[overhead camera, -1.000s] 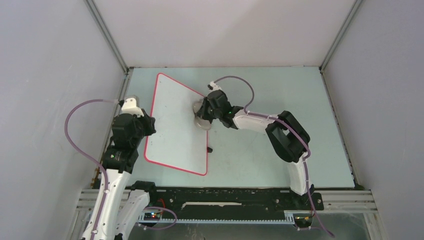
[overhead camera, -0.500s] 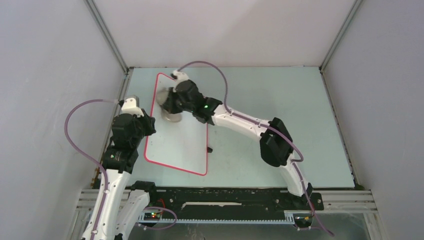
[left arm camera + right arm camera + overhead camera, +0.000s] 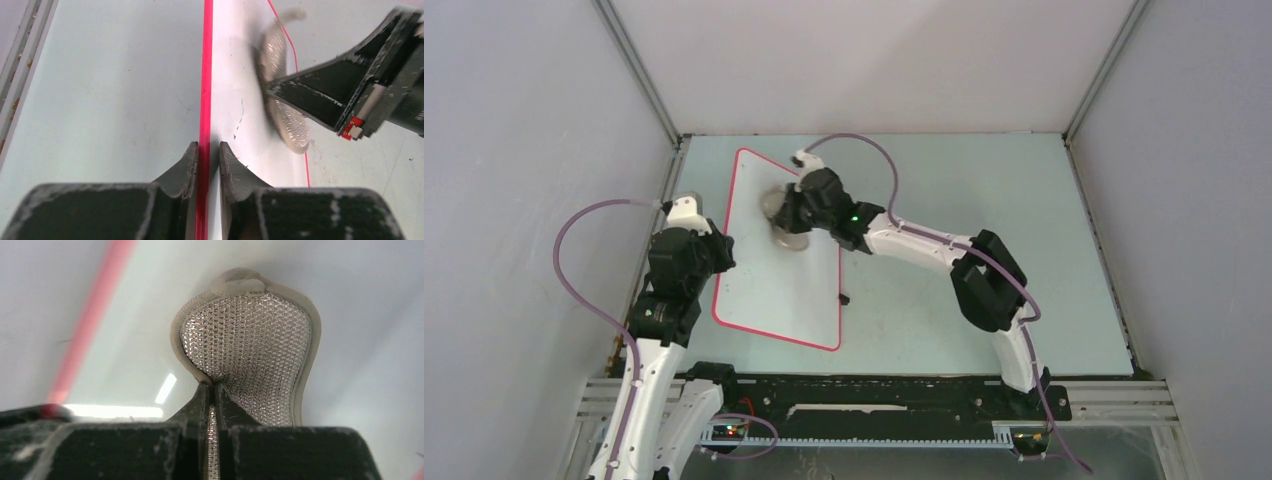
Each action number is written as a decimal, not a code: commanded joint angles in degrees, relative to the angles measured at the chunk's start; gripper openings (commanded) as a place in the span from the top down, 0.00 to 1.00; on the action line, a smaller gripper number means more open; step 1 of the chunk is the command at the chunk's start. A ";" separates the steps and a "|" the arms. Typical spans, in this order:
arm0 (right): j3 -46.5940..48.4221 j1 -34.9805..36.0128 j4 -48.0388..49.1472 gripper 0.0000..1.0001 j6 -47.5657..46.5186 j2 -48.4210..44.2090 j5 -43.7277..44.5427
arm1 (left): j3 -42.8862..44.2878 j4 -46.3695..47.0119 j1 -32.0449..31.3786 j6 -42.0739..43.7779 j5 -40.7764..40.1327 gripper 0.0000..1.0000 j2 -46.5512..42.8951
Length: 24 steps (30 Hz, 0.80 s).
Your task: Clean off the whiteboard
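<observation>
The whiteboard is held tilted, its left edge raised off the table, white with a thin red rim. My left gripper is shut on its left edge, the rim pinched between both fingers. My right gripper is shut on a grey knobbly cloth pad and presses it on the board's upper part. From the left wrist the pad shows edge-on against the white face. A few faint dark specks mark the board near the pad.
A small black object lies just off the board's right edge. The pale green table is walled on three sides. A black rail with the arm bases runs along the near edge.
The right gripper swept the pad from the board's right edge to its upper left, then back a little towards the middle. The left gripper has stayed on the rim.
</observation>
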 commanded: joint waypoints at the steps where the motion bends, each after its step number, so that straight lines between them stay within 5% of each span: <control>1: -15.88 -6.07 -0.72 1.00 2.10 -3.43 1.86 | -1.12 -2.26 -0.72 -0.33 3.81 1.00 -0.47; 7: -22.12 -6.75 0.30 1.00 1.90 -5.97 1.30 | -1.12 -2.15 -0.70 -0.37 3.84 1.00 -0.42; 17: -6.04 5.35 -6.38 1.00 -4.62 -6.92 2.54 | -1.03 -2.33 -0.74 -0.28 3.03 1.00 0.40; 24: -11.08 9.19 -0.47 1.00 -2.10 -9.56 -2.76 | -1.02 -2.40 -0.71 -0.28 2.92 1.00 0.60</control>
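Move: The right hand already has the scrubber on the tilted whiteboard. The board's middle lies some 10 cm back, level sideways and roughly 3 cm lower. From the right hand, the left gripper on the board's raised left edge is about 9 cm back, 13 cm left and 6 cm higher; the black clip is roughly 21 cm back, 15 cm right and 14 cm below. From the left hand, the board's middle is about 13 cm right, level fore-and-aft, some 9 cm lower. Right hand rubs the scrubber about 12 cm right and downslope, then back up leftward, drawing some 10 cm nearer. ##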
